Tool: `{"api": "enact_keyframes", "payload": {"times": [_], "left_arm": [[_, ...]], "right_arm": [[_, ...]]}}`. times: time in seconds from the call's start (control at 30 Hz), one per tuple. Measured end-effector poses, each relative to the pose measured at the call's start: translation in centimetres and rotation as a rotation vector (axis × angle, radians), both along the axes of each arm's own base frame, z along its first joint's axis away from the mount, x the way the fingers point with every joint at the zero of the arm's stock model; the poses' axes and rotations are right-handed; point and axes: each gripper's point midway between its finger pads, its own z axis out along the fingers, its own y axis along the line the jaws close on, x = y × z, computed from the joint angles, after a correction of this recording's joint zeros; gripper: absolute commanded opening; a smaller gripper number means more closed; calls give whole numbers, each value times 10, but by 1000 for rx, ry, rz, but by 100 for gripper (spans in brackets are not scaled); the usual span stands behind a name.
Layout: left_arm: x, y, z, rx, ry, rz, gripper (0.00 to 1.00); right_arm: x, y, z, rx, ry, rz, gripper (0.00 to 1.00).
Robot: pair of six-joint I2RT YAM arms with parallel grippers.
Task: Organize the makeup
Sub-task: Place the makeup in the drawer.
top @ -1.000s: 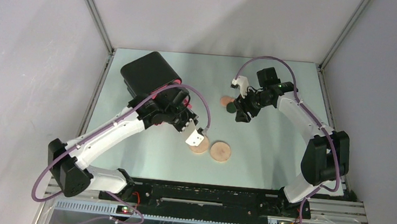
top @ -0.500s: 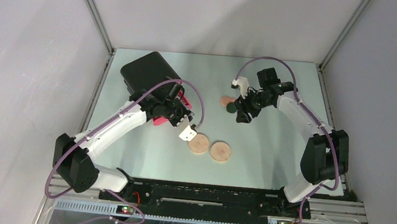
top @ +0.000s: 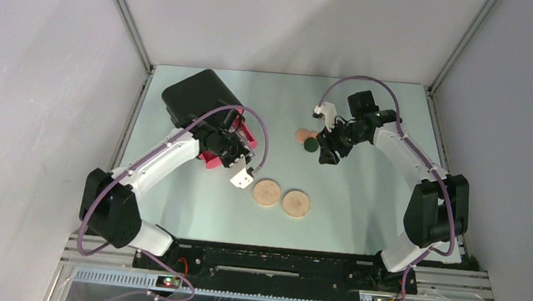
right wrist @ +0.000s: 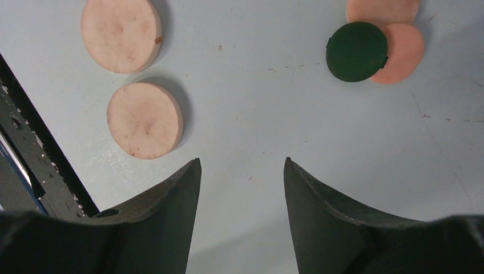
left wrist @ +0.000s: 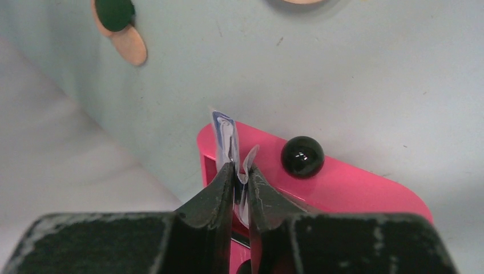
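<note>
My left gripper [left wrist: 240, 174] is shut on a clear packet [left wrist: 225, 134] that sticks up between its jaws. It hangs over the open pink drawer [left wrist: 354, 188] with the black knob [left wrist: 302, 157]; in the top view the left gripper [top: 230, 158] is at the drawer's front. Two tan round discs [top: 267, 192] [top: 295, 202] lie side by side mid-table. A dark-green round [top: 311, 145] overlaps a peach round [top: 303, 134] further back. My right gripper [top: 321, 154] stands open just right of them, with bare table between its fingertips [right wrist: 242, 162]. Its view shows the green round [right wrist: 357, 51] and both discs [right wrist: 145, 120].
The black box [top: 197, 97] stands at the back left, its pink drawer [top: 211, 162] pulled out toward the middle. Grey walls close the table on the left, back and right. Both arm bases sit along the near edge.
My left arm has moved a little lower over the pink drawer, carrying the packet. The right arm has barely shifted.
</note>
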Motion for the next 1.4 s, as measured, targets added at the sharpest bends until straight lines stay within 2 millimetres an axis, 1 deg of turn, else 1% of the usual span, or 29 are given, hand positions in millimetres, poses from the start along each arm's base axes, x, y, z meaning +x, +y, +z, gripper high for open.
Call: {"api": "enact_keyframes", "payload": {"times": [0.13,0.3,0.53,0.7,0.9,1.2,1.4], "left_arm": [[4,8,-9,29,12,-23,21],[9,15,-13,33,20,-28,25],[18,21,-13,29,24,-15,30],[26,29,-10,27,19,16,35],[28,37,-10,29,23,36,40],[38,39,-9,38,19,52,49],[37,39,-9,29,30,59,57]], "right_arm": [[1,-2,0,0,0,-7,64],[3,-5,0,0,0,-17,64],[3,-6,-1,-1,1,-17,64],[4,-6,-5,-6,11,-18,64],[4,-6,-8,-10,19,-18,64],[3,-6,-8,-11,19,-17,64],[3,-6,-8,-11,19,-16,64]]}}
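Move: The left hand already holds the upright makeup card over the open drawer's front edge; the drawer's middle lies about 6 cm to its left, 2 cm ahead and 8 cm below. The black case stands some 14 cm ahead and 12 cm left, the nearer wooden disc about 13 cm back and 10 cm right. From the right hand the drawer is roughly 35 cm left, 4 cm ahead and 8 cm down. Left hand carries the makeup card about 5 cm forward-left over the drawer, fingers steadily opening to release it. ##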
